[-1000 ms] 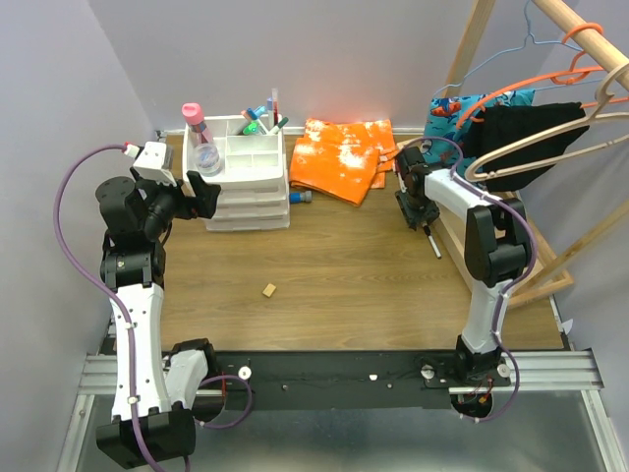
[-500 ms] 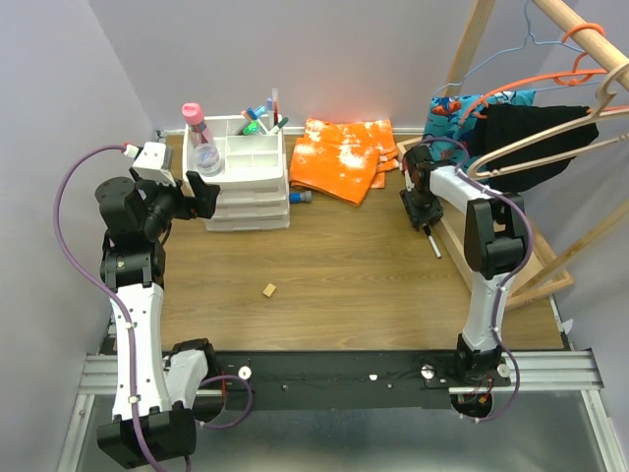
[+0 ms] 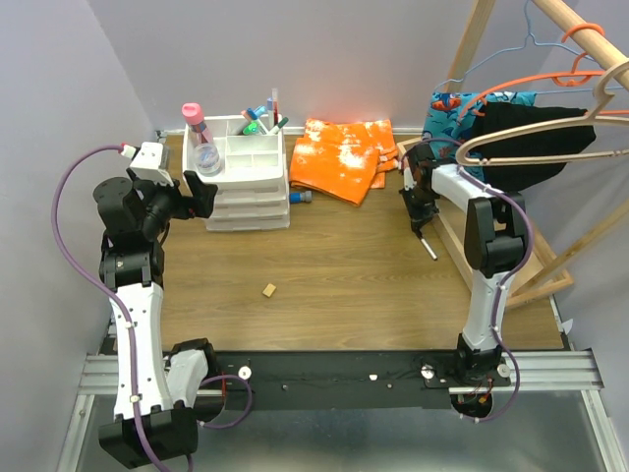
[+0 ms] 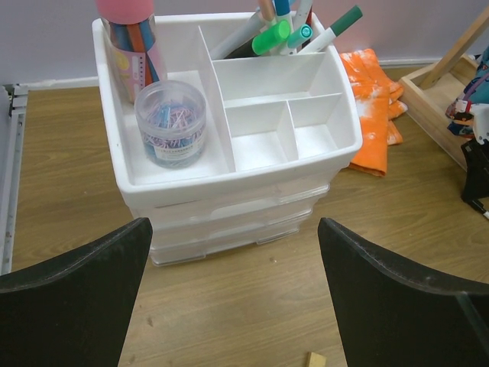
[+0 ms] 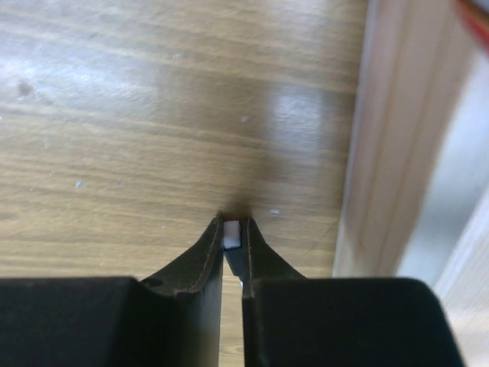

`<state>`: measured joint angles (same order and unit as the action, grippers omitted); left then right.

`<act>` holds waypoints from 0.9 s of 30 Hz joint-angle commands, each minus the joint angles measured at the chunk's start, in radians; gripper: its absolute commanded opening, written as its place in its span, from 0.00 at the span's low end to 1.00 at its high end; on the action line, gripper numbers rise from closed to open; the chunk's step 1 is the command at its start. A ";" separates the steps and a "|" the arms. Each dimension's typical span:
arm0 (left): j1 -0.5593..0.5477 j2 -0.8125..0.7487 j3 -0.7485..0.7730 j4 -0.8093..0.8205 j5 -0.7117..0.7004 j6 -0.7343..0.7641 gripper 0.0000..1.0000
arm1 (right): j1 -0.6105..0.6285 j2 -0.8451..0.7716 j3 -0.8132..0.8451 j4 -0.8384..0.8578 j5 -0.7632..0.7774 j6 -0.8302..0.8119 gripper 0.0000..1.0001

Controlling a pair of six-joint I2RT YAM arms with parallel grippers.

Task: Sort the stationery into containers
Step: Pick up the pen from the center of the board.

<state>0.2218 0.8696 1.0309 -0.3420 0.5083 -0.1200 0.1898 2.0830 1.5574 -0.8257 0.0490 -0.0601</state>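
My right gripper (image 3: 421, 224) is down at the table near the right side, shut on the end of a slim white pen (image 3: 430, 246). In the right wrist view the pen's white end (image 5: 231, 234) sits pinched between the fingertips. The white three-drawer unit (image 3: 248, 187) stands at the back left. Its rear compartment holds several capped pens (image 4: 294, 30) and a green-capped marker (image 4: 269, 38). A clear pink-capped bottle (image 4: 128, 38) stands in its left compartment. My left gripper (image 4: 234, 256) is open just in front of the drawers, with nothing in it.
A blue-capped tube (image 3: 303, 198) lies right of the drawers, beside an orange cloth (image 3: 344, 157). A round jar of paper clips (image 4: 170, 122) sits in the top tray. A small wooden block (image 3: 268, 290) lies mid-table. A wooden frame (image 5: 397, 138) with hangers borders the right gripper.
The right gripper's jaws have closed onto the pen, and that arm has shifted slightly downwards. The left arm has stayed put, open.
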 commanded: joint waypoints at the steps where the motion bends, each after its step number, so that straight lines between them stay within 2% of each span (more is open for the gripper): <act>1: 0.007 0.003 -0.018 0.020 0.007 -0.009 0.99 | 0.002 -0.044 -0.025 -0.035 -0.092 0.023 0.17; 5: 0.007 0.006 -0.015 0.021 0.012 -0.013 0.99 | 0.030 -0.060 0.036 -0.041 -0.216 0.057 0.14; 9: 0.007 0.016 -0.003 0.023 0.016 -0.015 0.99 | 0.129 -0.072 0.191 -0.033 -0.317 0.106 0.12; 15: 0.007 0.025 0.027 0.017 0.006 0.006 0.99 | 0.258 -0.104 0.332 0.023 -0.402 0.169 0.11; 24: 0.007 0.026 0.067 -0.018 -0.022 0.056 0.99 | 0.286 -0.097 0.648 0.126 -0.465 0.218 0.09; 27: 0.010 0.029 0.077 -0.022 -0.031 0.068 0.99 | 0.287 -0.142 0.664 0.245 -0.518 0.249 0.07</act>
<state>0.2234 0.8997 1.0691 -0.3443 0.5068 -0.0887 0.4789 2.0068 2.1509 -0.7456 -0.3725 0.1352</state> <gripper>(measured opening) 0.988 0.149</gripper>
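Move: The right hand already has the pen by its black end, low on the board. The organizer's rear marker compartment is about 43 cm to its left, 16 cm farther out and 14 cm higher. The pink-capped bottle stands some 56 cm left and 12 cm out; at board level lie the orange cloth, about 20 cm left and 24 cm out, and the blue-capped bottle, 35 cm left and 12 cm out. From the idle left hand the compartment is roughly 25 cm ahead, 12 cm right and 14 cm below. The right hand keeps its pinch on the pen's black end and, after easing back barely a centimetre, sweeps it up off the board and left towards the organizer, quickly, climbing about 26 cm while crossing some 24 cm left. On the way the wrist tilts by roughly 50 degrees, so that the downward fingers swing out to the left and forward, with some counter-clockwise turn. ##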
